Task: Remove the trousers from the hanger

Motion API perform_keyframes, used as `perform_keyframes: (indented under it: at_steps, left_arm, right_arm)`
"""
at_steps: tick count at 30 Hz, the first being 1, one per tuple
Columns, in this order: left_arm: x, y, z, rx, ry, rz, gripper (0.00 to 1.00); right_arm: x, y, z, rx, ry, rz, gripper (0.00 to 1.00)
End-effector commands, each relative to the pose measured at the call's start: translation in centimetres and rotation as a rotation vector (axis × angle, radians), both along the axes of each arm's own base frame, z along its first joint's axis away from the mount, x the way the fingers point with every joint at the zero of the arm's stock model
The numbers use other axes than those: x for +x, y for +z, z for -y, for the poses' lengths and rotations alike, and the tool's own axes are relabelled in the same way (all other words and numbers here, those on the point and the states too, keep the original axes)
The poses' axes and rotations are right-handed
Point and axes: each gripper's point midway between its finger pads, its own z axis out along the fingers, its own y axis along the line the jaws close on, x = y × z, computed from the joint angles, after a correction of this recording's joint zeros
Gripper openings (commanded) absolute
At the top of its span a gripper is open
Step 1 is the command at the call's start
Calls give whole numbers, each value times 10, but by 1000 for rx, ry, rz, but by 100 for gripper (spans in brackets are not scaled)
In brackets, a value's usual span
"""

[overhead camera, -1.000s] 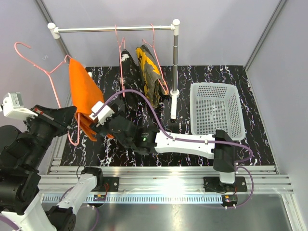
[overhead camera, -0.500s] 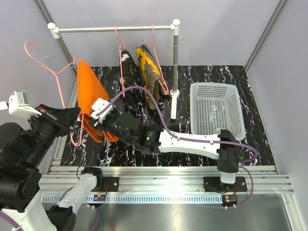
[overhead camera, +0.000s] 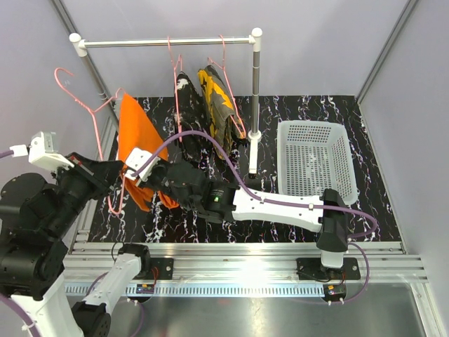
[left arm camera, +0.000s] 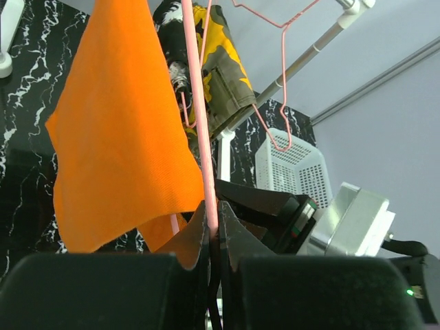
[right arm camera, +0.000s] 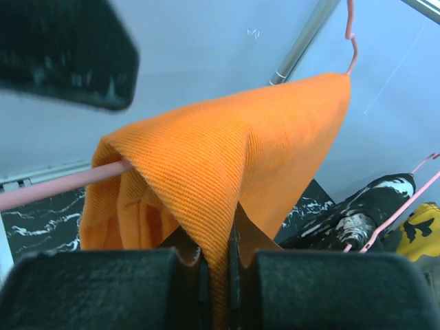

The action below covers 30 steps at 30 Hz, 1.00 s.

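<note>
The orange trousers [overhead camera: 135, 137] hang over a pink hanger [overhead camera: 91, 116] that is off the rail. My left gripper [overhead camera: 114, 180] is shut on that hanger's bar [left arm camera: 199, 103], the jaws pinching the pink wire [left arm camera: 214, 218]. My right gripper [overhead camera: 149, 184] is shut on a fold of the orange trousers [right arm camera: 234, 158] at their lower edge, with cloth pressed between its pads [right arm camera: 220, 251]. The black speckled trousers [overhead camera: 184, 88] and the camouflage trousers [overhead camera: 219, 105] hang from two more pink hangers on the rail [overhead camera: 168, 42].
A white perforated basket [overhead camera: 316, 165] stands on the black marbled table at the right. The rail's upright post [overhead camera: 256, 98] rises between the hanging trousers and the basket. Grey walls close in both sides.
My left arm has lowered the hanger and orange trousers a little. My right gripper, open before, has closed on the orange cloth.
</note>
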Motion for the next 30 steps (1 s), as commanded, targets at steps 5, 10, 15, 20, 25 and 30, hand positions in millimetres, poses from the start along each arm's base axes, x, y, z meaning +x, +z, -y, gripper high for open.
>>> perform_keyframes:
  at_steps: [5,10,15,20,25,30]
  left_arm:
    - [8,8,-20,95,85,177,0]
    - [16,-32,-21,103,93,100,0]
    - [17,-70,-26,100,128,41,0]
    - [15,-92,-31,110,152,3,0]
    - [19,-114,-34,127,166,-40,0]
    - [24,-127,-36,135,178,-65,0]
  right_arm:
    - [7,123,40,229,-93,96,0]
    - [21,152,54,286,-184,100,0]
    - [26,195,78,362,-230,120,0]
    - [29,238,118,426,-286,139,0]
    - [19,279,165,483,-296,154,0]
    - [15,296,210,470,-353,166,0]
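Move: The orange trousers, pinched in the right fingers, have their middle about 5 cm ahead of that gripper and 3 cm to its right, roughly level. The hanger's middle is some 4 cm ahead of it, 6 cm to its left and 5 cm higher; the black trousers hang about 16 cm ahead, 16 cm to the right and 6 cm lower. From the left gripper, already shut on the hanger, the orange trousers lie about 5 cm ahead, 6 cm right, nearly level. Pull the two hands apart: keep the left gripper shut on the hanger's side wire and lower it about 13 cm, easing slightly left, while the right gripper keeps its pinch on the orange trousers and lifts them some 18 cm, swinging ever more to the right towards the black trousers and turning about 15 degrees clockwise. ##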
